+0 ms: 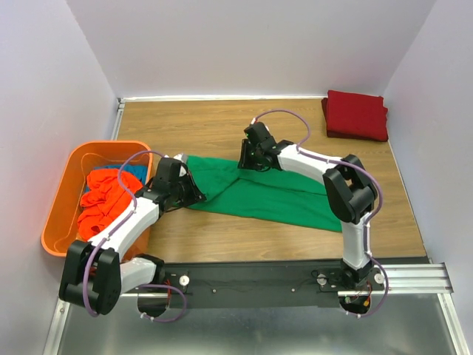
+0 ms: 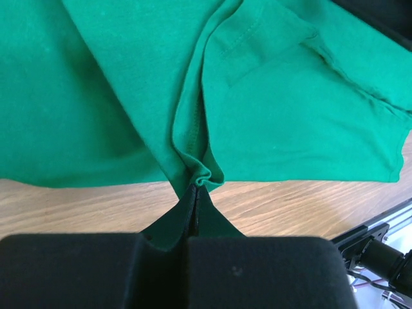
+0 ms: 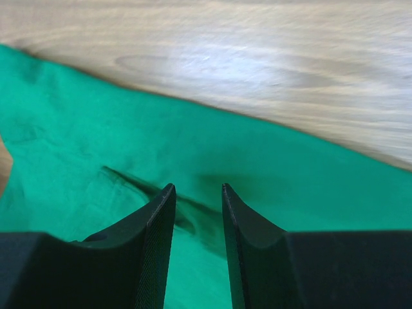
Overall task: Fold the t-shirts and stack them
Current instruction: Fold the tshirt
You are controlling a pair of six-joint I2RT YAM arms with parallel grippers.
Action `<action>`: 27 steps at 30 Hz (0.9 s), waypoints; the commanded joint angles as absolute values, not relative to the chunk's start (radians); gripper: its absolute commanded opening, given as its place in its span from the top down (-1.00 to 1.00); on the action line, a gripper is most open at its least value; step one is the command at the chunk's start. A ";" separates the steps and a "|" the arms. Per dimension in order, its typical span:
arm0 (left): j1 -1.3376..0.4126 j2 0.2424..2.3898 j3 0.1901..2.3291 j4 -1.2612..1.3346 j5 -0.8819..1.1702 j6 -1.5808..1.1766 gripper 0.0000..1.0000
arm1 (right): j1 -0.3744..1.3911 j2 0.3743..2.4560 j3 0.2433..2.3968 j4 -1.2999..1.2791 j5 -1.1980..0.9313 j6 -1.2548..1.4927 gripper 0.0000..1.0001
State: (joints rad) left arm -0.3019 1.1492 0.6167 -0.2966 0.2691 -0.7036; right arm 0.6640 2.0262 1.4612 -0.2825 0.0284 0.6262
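Observation:
A bright green t-shirt [image 1: 273, 196] lies spread across the middle of the wooden table. My left gripper [image 1: 194, 194] is at its left end, shut on a bunched fold of the hem [image 2: 201, 175]; the jaws are pressed together on the cloth. My right gripper [image 1: 247, 163] hovers over the shirt's far edge, open, with its fingertips [image 3: 168, 193] just above the green fabric [image 3: 309, 187] and nothing between them. A dark red t-shirt [image 1: 356, 115] lies folded at the back right corner. Orange-red t-shirts [image 1: 102, 203] and a blue one [image 1: 133, 171] sit crumpled in the bin.
An orange plastic bin [image 1: 58, 222] stands at the table's left edge, beside my left arm. White walls close in the table on the left, back and right. A black rail [image 1: 266, 277] runs along the near edge.

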 commanded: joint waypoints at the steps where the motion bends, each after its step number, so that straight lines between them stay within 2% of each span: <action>1: -0.307 1.132 0.634 -0.344 0.264 -0.684 1.00 | 0.702 2.074 1.488 -0.285 0.012 0.611 0.17; 20: -0.307 1.176 0.676 -0.304 0.278 -0.677 1.00 | 0.730 1.997 1.293 -0.284 0.051 0.641 0.20; 27: -0.307 1.215 0.704 -0.287 0.267 -0.670 1.00 | 0.730 1.954 1.301 -0.278 0.077 0.635 0.20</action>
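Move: The ridge of the folded green t-shirt lies about 5 cm back from the right gripper, in line sideways and some 4 cm below. The shirt's far edge is about 2 cm ahead of the right gripper and its near edge about 14 cm back, both straight in line. The shirt corner pinched in the left gripper is 9 cm back and 11 cm left. From the left gripper, that ridge is about 4 cm ahead, 11 cm right and 5 cm lower. Bring the right gripper back towards you by about 4.5 cm while sinking some 3.5 cm, swinging a little left first and then back right, until its part-open fingertips straddle the ridge of the green shirt and touch down on the cloth, then let it settle there unclosed. Keep the left gripper shut on its raised corner, nearly still, easing forward about 1 cm at the end. ##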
